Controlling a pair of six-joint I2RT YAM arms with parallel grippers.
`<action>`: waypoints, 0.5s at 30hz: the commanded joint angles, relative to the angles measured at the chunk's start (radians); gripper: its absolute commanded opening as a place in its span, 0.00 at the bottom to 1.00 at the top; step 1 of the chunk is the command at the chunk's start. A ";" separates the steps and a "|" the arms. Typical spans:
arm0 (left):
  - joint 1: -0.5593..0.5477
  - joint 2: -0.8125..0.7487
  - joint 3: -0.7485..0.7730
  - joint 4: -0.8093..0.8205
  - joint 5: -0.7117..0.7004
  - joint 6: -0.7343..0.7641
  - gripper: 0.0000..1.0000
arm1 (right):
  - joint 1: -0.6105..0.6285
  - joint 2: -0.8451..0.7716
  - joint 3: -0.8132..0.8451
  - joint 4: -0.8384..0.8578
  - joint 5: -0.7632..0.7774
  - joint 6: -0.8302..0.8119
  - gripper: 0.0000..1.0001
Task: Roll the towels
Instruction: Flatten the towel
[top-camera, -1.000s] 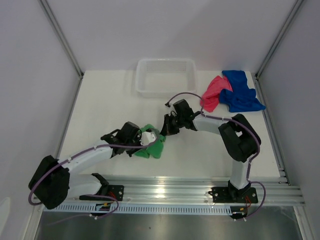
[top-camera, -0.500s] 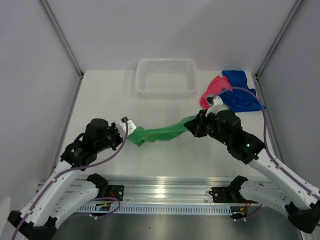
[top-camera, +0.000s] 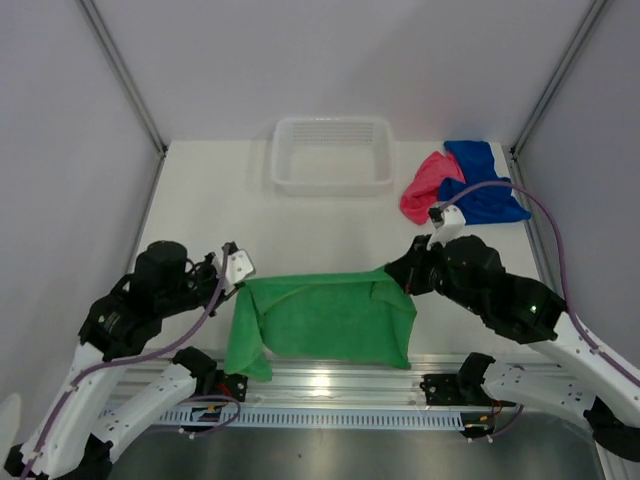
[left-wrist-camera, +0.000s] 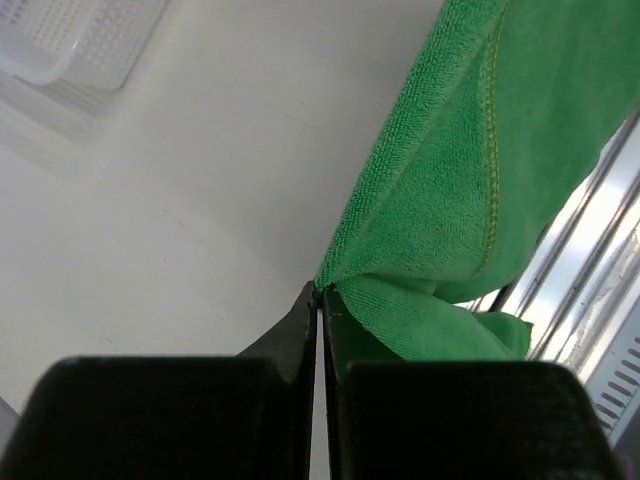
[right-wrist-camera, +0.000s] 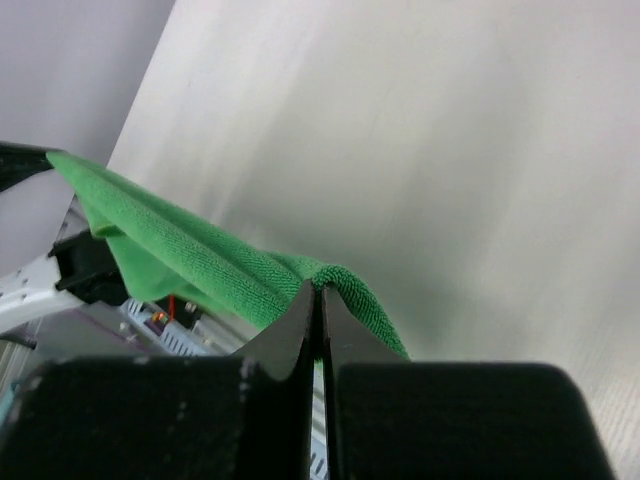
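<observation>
The green towel (top-camera: 320, 320) hangs spread out between both arms above the table's near edge, its lower edge over the rail. My left gripper (top-camera: 240, 278) is shut on its upper left corner (left-wrist-camera: 345, 270), and my right gripper (top-camera: 392, 275) is shut on its upper right corner (right-wrist-camera: 345, 280). The pink-red towel (top-camera: 424, 187) lies crumpled at the far right, touching the royal blue towel (top-camera: 482, 183) beside it.
A white slotted basket (top-camera: 332, 155) stands at the back centre of the white table (top-camera: 210, 200). An aluminium rail (top-camera: 340, 385) runs along the near edge. Metal posts and grey walls close in both sides.
Both arms pulled apart and upward. The green towel went from a crumpled lump, to a stretched strip, to a flat hanging sheet.
</observation>
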 joint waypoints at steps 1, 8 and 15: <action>0.022 0.129 -0.064 0.093 -0.091 0.049 0.01 | -0.184 0.074 0.052 -0.029 0.049 -0.103 0.00; 0.185 0.567 -0.050 0.404 -0.034 0.108 0.03 | -0.629 0.370 -0.120 0.276 -0.381 -0.211 0.00; 0.188 0.895 0.125 0.504 -0.116 0.056 0.68 | -0.694 0.731 0.019 0.381 -0.300 -0.200 0.52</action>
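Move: Both hands already grip the green towel's upper edge. From the left hand, its middle hangs about 16 cm right, 5 cm back and 8 cm down; from the right, 16 cm left, 6 cm back and 9 cm down. Bare table to lay it on is some 13 cm ahead of the left hand, 24 cm below, and 19 cm ahead of the right, 27 cm below. The red towel lies 34 cm ahead of the right hand, 13 cm right; the basket, 41 cm ahead, 12 cm left. Forward and down in one quick fling, both hands sweep the towel out over the bare table: the left goes about 19 cm forward and 14 down; the right first mostly forward, then steeply down, nearly 20 cm each way, while drifting right. Both wrists tip down some 20 degrees, and late in the swing the fingers open and let go of the towel edge. ##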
